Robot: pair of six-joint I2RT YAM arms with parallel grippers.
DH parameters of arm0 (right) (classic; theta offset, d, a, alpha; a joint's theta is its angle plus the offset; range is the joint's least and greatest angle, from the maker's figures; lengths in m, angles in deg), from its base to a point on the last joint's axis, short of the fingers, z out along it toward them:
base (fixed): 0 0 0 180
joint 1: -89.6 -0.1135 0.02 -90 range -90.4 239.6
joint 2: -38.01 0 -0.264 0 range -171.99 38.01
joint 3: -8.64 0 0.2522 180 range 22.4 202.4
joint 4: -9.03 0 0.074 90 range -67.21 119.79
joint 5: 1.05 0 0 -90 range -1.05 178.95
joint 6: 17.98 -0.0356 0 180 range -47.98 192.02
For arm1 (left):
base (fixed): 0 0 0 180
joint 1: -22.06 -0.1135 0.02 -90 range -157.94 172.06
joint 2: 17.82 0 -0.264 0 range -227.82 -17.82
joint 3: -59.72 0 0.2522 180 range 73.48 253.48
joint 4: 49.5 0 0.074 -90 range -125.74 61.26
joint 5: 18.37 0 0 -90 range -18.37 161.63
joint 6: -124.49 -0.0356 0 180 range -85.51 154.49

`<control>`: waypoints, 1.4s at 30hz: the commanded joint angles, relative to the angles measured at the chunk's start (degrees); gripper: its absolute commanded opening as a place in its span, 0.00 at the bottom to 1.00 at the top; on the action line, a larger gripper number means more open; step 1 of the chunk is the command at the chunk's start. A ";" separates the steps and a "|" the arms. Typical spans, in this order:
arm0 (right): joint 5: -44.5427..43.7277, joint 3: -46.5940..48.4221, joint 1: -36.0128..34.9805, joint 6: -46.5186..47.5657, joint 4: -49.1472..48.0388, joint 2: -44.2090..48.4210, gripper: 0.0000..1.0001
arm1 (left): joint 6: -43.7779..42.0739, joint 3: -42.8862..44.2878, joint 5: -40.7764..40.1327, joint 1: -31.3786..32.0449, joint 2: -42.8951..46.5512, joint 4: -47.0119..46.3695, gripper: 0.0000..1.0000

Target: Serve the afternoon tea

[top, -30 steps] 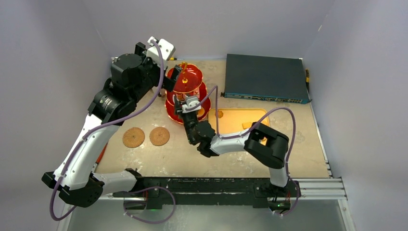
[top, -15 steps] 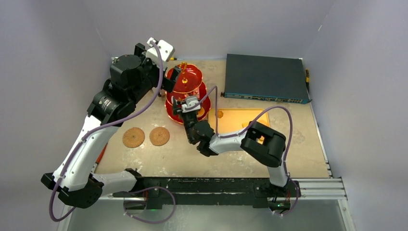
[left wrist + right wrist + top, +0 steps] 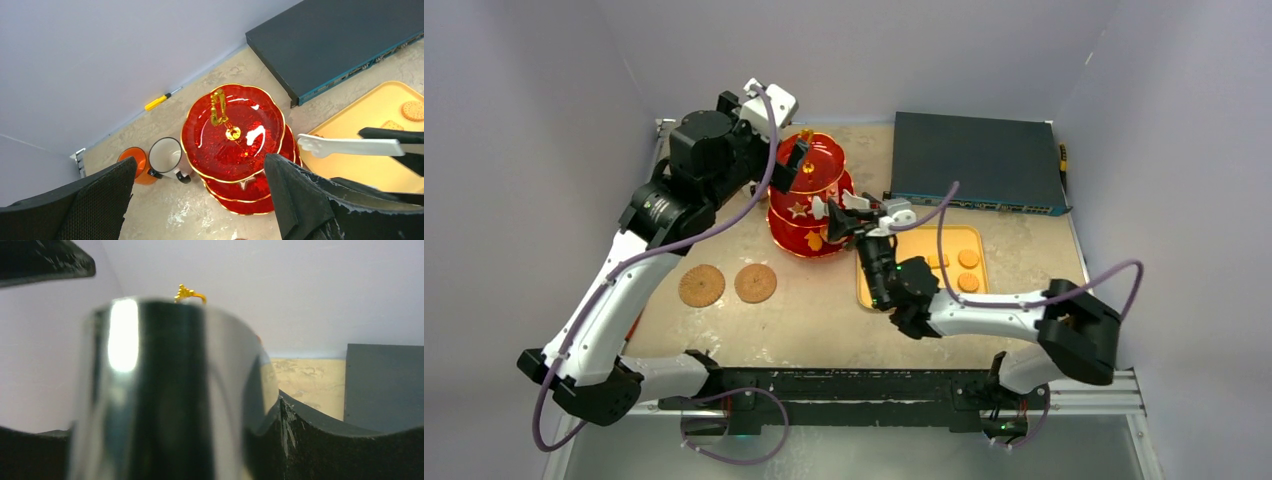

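The red three-tier stand (image 3: 816, 160) with its gold handle (image 3: 219, 106) stands at the back of the table. A star pastry (image 3: 801, 210) lies on a lower tier. My left gripper (image 3: 786, 172) hangs open just above the stand's left side, its black fingers (image 3: 300, 195) apart and empty. My right gripper (image 3: 871, 232) is part open, holding white-tipped metal tongs (image 3: 854, 208), their tips by the stand's right edge. The tongs' shiny bend (image 3: 160, 390) fills the right wrist view. An orange mug (image 3: 134, 165) and a white mug (image 3: 167, 156) sit left of the stand.
A flat yellow tray (image 3: 964, 232) with round cookies (image 3: 969, 258) lies right of the stand, under my right arm. A dark box (image 3: 976, 162) fills the back right. Two brown discs (image 3: 701, 286) lie front left. A yellow screwdriver (image 3: 159, 101) rests by the back wall.
My right arm has swung out to the right, carrying the tongs from the stand's front to its right side and uncovering the tray's cookies. The left arm shifted slightly right.
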 commanded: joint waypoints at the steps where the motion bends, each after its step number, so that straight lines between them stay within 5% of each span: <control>1: -0.56 -5.11 0.14 -5.58 6.08 8.04 0.69 | 0.31 0.03 3.50 -0.38 -2.45 -2.48 0.99; 8: -4.23 -12.87 0.55 -11.97 18.03 19.16 0.69 | -0.09 0.16 5.55 -1.35 -8.09 -5.31 0.93; 16: -5.74 -15.81 2.19 -14.13 24.37 23.72 0.69 | -0.97 1.57 6.46 -3.51 -14.28 -8.97 0.72; 22: -4.11 -17.16 6.65 -18.01 28.18 24.19 0.70 | -0.27 2.00 7.82 -4.33 -15.54 -9.00 0.46; 31: 0.29 -15.10 11.38 -19.40 27.44 14.21 0.70 | 3.21 0.68 7.08 -4.47 -14.80 -7.90 0.20; 42: 4.86 -10.81 16.92 -19.11 22.24 0.25 0.69 | 7.83 -1.74 4.53 -4.45 -11.73 -8.28 0.16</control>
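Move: The golden handle atop the stand lies about 8 cm ahead of the left hand, 4 cm to its right and 9 cm below; the top plate spreads some 7 cm beneath the handle, and the white mug stands about 15 cm ahead of that hand, 10 cm left, far below. From the right hand, the flower cookie on the tray is roughly 10 cm ahead, 7 cm right and 32 cm down, with the square cracker 14 cm right of the cookie and 6 cm nearer. The left fingers pinch the stand's golden handle, having come forward and down about 8 cm each and 4 cm right while closing from wide open and tipping some 10 degrees down. Meanwhile the right hand, keeping its hold on the open, empty tongs, backs off slightly and swings right away from the stand, then sinks and reaches forward to the flower cookie, about 18 cm lower in all, tipping down some 25 degrees. ##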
